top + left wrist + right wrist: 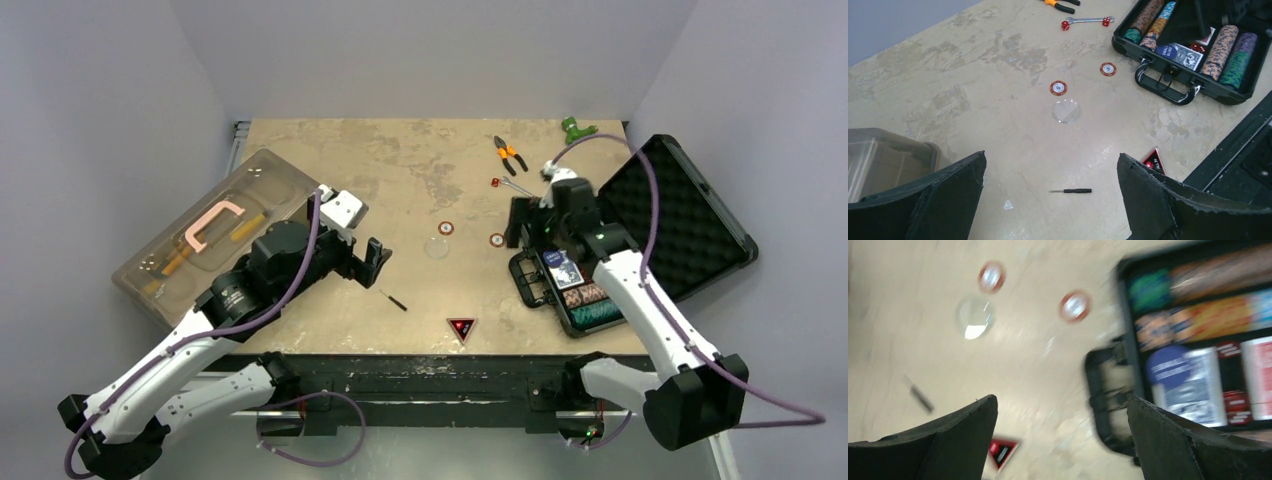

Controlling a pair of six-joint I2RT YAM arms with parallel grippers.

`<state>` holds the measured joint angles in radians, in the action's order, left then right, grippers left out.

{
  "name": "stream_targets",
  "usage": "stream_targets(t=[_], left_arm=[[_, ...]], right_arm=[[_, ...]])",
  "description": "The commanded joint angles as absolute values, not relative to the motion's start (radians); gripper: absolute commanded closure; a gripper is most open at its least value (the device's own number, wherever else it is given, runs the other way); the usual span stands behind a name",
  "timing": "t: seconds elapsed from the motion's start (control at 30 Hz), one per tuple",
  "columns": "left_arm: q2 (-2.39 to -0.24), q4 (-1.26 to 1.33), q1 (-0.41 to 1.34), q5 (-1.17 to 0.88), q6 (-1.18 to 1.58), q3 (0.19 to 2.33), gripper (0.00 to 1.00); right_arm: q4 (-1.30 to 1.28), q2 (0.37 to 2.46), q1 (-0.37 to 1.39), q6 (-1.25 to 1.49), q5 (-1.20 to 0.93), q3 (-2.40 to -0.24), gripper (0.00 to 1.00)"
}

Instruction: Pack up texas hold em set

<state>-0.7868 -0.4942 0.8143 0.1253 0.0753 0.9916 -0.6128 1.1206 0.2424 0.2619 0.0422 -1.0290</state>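
Observation:
The black case lies open at the right, its foam-lined lid [690,215] folded back and its tray [527,283] holding rows of striped chips [1220,47] and a blue card deck [1178,54]. Two red-and-white chips [445,228] [497,240] and a clear round disc [437,247] lie loose mid-table. A black-and-red triangular button [462,328] sits near the front edge. My right gripper [1062,399] hangs open and holds nothing, by the case's handle [1105,390]; its view is blurred. Left of centre, my left gripper [1052,156] is open above a small screwdriver [1071,190].
A translucent brown toolbox [215,235] with a pink handle fills the left side. Pliers [510,153], a wrench [515,187], red dice [1065,25] and a green object [577,128] lie at the back right. Grey walls close in both sides.

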Motion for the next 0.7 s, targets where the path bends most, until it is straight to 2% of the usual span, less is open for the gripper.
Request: stream_targets(t=[0.0,0.23,0.37,0.5,0.67], left_arm=[[-0.761,-0.436,0.821,0.215,0.044,0.968,0.00],[-0.733,-0.369,0.821,0.262,0.040,0.917,0.00],[-0.815,-0.415,0.822,0.217,0.131,1.017,0.00],[-0.898,-0.414,0.821,0.122,0.177,1.129,0.02],[-0.911,-0.352,0.821,0.118,0.115,1.127,0.02]], right_arm=[[-0.597,1.115,0.468,0.507,-0.105,-0.895,0.01],[-0.608,1.178,0.840,0.791,0.156,-0.819,0.01],[-0.589,1.263,0.994,0.826,0.239,-0.827,0.01],[-0.659,1.412,1.061,0.736,0.300,-0.903,0.01],[-0.699,1.443,1.066,0.655,0.311,-0.915,0.01]])
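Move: The triangular All In marker lies about 14 cm back and 15 cm left of the right hand, some 19 cm below. The case handle is almost level with the hand point sideways, 4 cm back; the nearer red chip lies about 6 cm ahead and 7 cm left, and the clear disc 5 cm ahead and 21 cm left. From the left hand the marker is roughly 19 cm right, 3 cm back and 30 cm below. Back, left and down in one fast sweep, the empty right hand leaves the case for the All In marker, each part about 16 cm, the last stretch mostly sinking. Its fingers stay wide open while they tip some 25 degrees steeper and turn counter-clockwise, ending just above the marker without closing. The left hand, also open and empty, first edges left, then shifts right, forward and up a few centimetres. ##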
